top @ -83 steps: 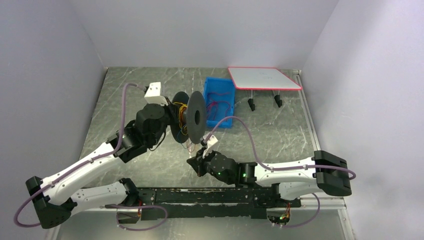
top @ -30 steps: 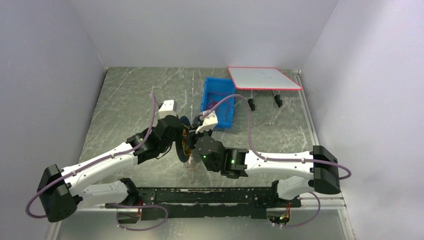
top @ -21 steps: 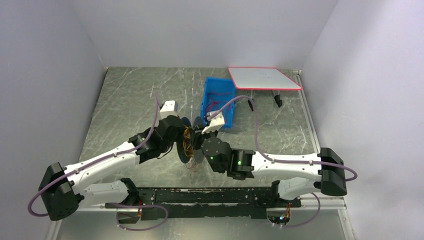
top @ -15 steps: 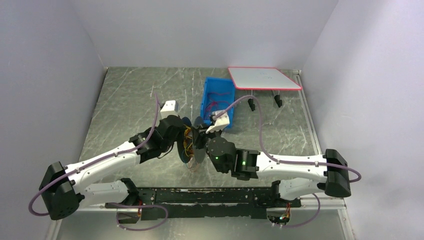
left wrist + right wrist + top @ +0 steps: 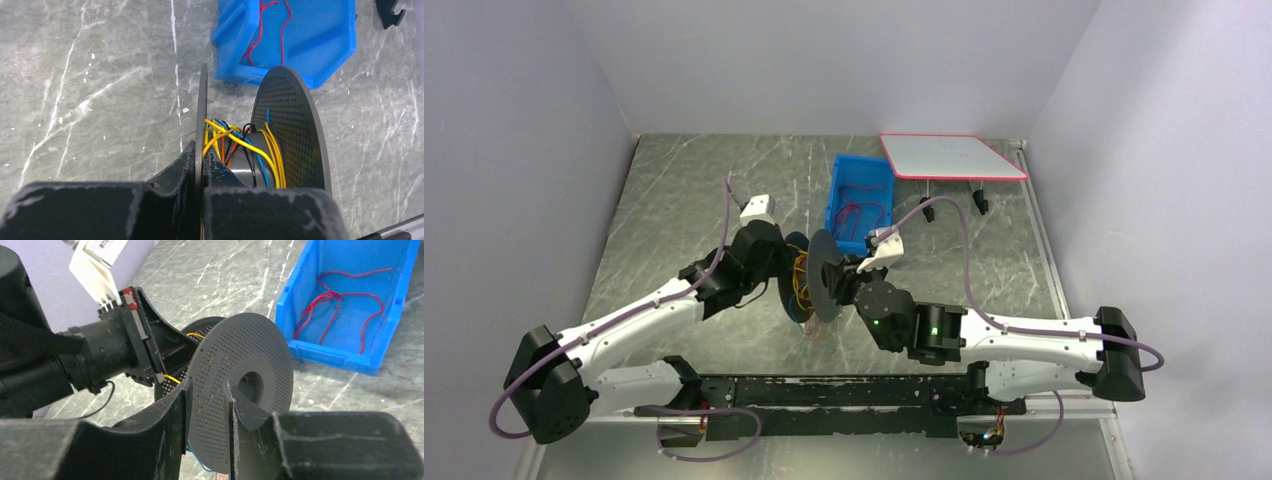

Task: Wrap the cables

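Note:
A dark grey spool (image 5: pixel 824 275) with perforated flanges hangs above the table at the centre. Yellow, orange, blue and black cables (image 5: pixel 240 142) are wound loosely round its core, and loose ends (image 5: pixel 809 325) dangle beneath it. My left gripper (image 5: pixel 201 150) is shut on the thin edge of the spool's left flange (image 5: pixel 201 110). My right gripper (image 5: pixel 207 385) is open just in front of the other flange (image 5: pixel 240 355), which shows in the gap between its fingers. A red cable (image 5: pixel 345 300) lies in the blue bin (image 5: pixel 330 357).
The blue bin (image 5: pixel 836 195) sits just behind the spool. A white board with a red rim (image 5: pixel 952 157) stands on short black legs at the back right. The left arm's wrist (image 5: pixel 100 355) is close to my right fingers. Grey walls enclose the table.
My right gripper has opened and its arm has drawn back to the right of the spool. The left gripper has kept its hold on the flange, moving lower.

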Tool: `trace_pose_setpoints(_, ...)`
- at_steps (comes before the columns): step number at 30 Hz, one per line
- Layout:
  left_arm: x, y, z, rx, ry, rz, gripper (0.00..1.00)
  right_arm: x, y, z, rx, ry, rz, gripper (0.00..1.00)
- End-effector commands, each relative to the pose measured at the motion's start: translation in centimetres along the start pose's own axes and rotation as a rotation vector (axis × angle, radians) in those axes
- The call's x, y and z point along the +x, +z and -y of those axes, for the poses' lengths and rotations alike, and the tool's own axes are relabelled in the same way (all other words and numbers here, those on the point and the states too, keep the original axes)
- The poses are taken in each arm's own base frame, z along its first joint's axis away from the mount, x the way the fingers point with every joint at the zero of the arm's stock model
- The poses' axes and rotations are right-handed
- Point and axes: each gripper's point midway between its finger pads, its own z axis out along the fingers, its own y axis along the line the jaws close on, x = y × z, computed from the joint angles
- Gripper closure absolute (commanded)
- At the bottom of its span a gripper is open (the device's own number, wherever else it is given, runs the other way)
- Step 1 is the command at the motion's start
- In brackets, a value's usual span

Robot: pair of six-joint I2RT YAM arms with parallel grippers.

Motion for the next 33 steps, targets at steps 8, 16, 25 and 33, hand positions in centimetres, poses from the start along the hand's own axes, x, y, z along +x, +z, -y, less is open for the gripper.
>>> trace_pose_setpoints(8, -2.9, -2.0, 1.6, 0.295, -0.238, -0.027, 0.93, 1.2, -1.2, 3.6, 0.076, 0.021, -0.017, 0.66)
trace_pose_setpoints(16, -3.8, -4.0, 2.3, 0.421, -0.299, -0.052, 0.93, 1.8, -1.5, 4.4, 0.087, 0.021, -0.032, 0.66)
trace_pose_setpoints(25, -4.1, -3.9, 0.0, 0.453, -0.339, -0.090, 0.93, 2.0, -2.0, 4.8, 0.081, 0.040, -0.047, 0.66)
trace_pose_setpoints(33, -4.1, -2.5, -4.6, 0.437, -0.458, -0.106, 0.93, 1.7, -2.3, 5.2, 0.071, 0.045, -0.037, 0.66)
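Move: The left gripper already pinches the left flange of the cable spool; the spool's middle sits about 5 cm right of this hand, 3 cm back and 5 cm below. The loose wire ends hang some 9 cm back, 5 cm right and 12 cm below it, and the blue box lies 18 cm ahead, 15 cm right, 13 cm below. From the empty right hand, the spool's middle is about 5 cm left, 4 cm ahead and 8 cm below. Keep the left gripper shut on the flange and roll that wrist some 30 degrees, left side down and right side up, while carrying the spool about 6 cm left, with a small rise midway, away from the right hand. Meanwhile ease the right gripper right and down, fingers staying part-open, clear of the spool. ##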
